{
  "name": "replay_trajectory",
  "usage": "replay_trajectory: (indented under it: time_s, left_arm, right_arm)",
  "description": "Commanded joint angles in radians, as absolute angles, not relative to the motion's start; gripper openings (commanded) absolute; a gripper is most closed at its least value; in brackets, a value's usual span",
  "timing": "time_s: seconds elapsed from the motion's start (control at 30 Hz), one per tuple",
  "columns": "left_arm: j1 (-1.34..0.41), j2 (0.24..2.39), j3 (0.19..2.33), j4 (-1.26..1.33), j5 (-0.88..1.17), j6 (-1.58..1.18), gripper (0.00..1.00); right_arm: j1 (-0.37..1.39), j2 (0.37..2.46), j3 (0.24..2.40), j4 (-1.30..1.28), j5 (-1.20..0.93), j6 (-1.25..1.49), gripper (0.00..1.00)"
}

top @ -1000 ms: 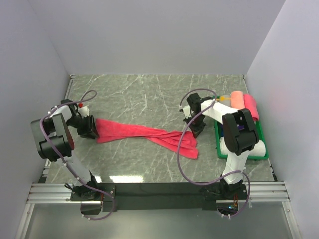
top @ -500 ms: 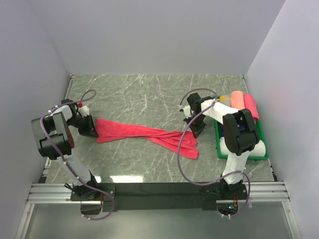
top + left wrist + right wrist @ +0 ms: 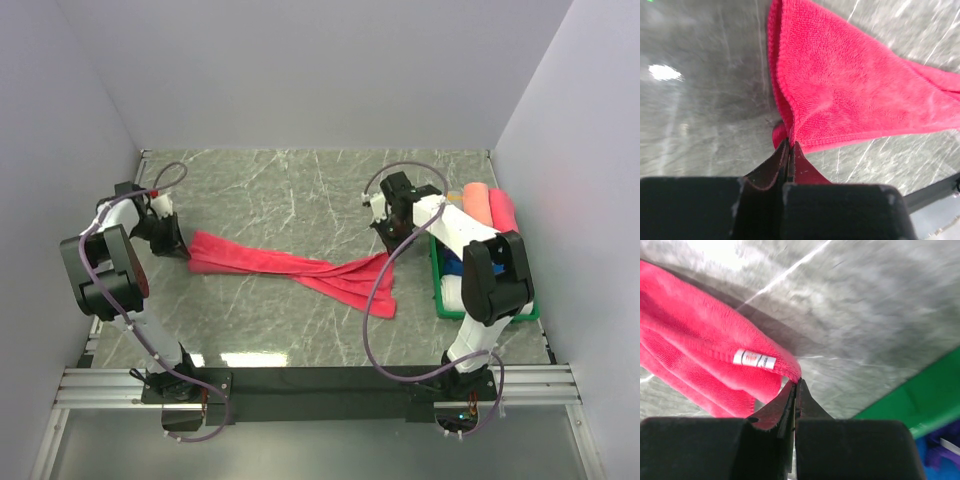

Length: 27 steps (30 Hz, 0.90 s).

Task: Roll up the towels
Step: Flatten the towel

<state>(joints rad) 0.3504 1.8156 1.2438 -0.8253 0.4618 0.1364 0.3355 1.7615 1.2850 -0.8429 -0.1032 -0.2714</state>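
The crimson-red towel lies bunched and drawn out across the marble table between my two grippers. My left gripper is shut on its left corner; in the left wrist view the closed jaws pinch the hem of the towel. My right gripper is shut on a right corner, which in the right wrist view is held just off the table; the towel shows a white label. The towel's right end lies folded over itself.
A green tray stands at the right wall, also seen in the right wrist view. It holds rolled towels: salmon, pink, blue and white. Walls close in left, right and back.
Both grippers have moved toward the back of the table with their towel corners. The right corner has lifted, and the towel is drawn straighter between them.
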Motion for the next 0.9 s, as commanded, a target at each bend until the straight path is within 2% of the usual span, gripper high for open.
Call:
replay_trajectory:
  time_s: [0.0,0.17,0.3,0.5,0.63,0.87]
  left_arm:
    - [0.354,1.767,1.322,-0.854,0.437,0.149,0.01]
    - [0.356,1.798,1.365,-0.864,0.420,0.147,0.03]
    - [0.357,1.819,1.345,-0.858,0.428,0.146,0.09]
    - [0.356,1.871,1.310,-0.836,0.442,0.146,0.08]
    - [0.357,1.894,1.312,-0.824,0.442,0.138,0.12]
    - [0.356,1.917,1.345,-0.827,0.465,0.130,0.35]
  right_arm:
    - [0.311,1.692,1.359,-0.833,-0.069,-0.291,0.00]
    - [0.290,1.706,1.394,-0.847,-0.069,-0.307,0.00]
    - [0.288,1.717,1.402,-0.856,-0.080,-0.311,0.00]
    - [0.288,1.749,1.408,-0.877,-0.133,-0.299,0.00]
    - [0.299,1.753,1.404,-0.885,-0.160,-0.295,0.00]
    - [0.324,1.755,1.373,-0.882,-0.173,-0.288,0.00]
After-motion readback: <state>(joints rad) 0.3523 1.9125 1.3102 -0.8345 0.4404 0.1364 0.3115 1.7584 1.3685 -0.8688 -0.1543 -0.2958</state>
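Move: Between the two raised hands hangs the red towel, its middle roughly 24 cm to the right of the left hand, 2 cm back and 4 cm below. From the right hand, which pinches the far right corner, that middle lies about 21 cm left, 3 cm back and 5 cm below. The towel's near-right corner lies some 14 cm back and 1 cm left of it, the green bin's middle 20 cm right and 1 cm back. Still pinching the far right corner, the right hand pulls forward and up about 3 cm each, away from the near-right corner, then eases back a little and drifts left. The left hand, holding the towel's left edge, lifts some 2 cm forward and up, then sinks about 4 cm towards the table and opens its fingers about a third, letting the edge go. ##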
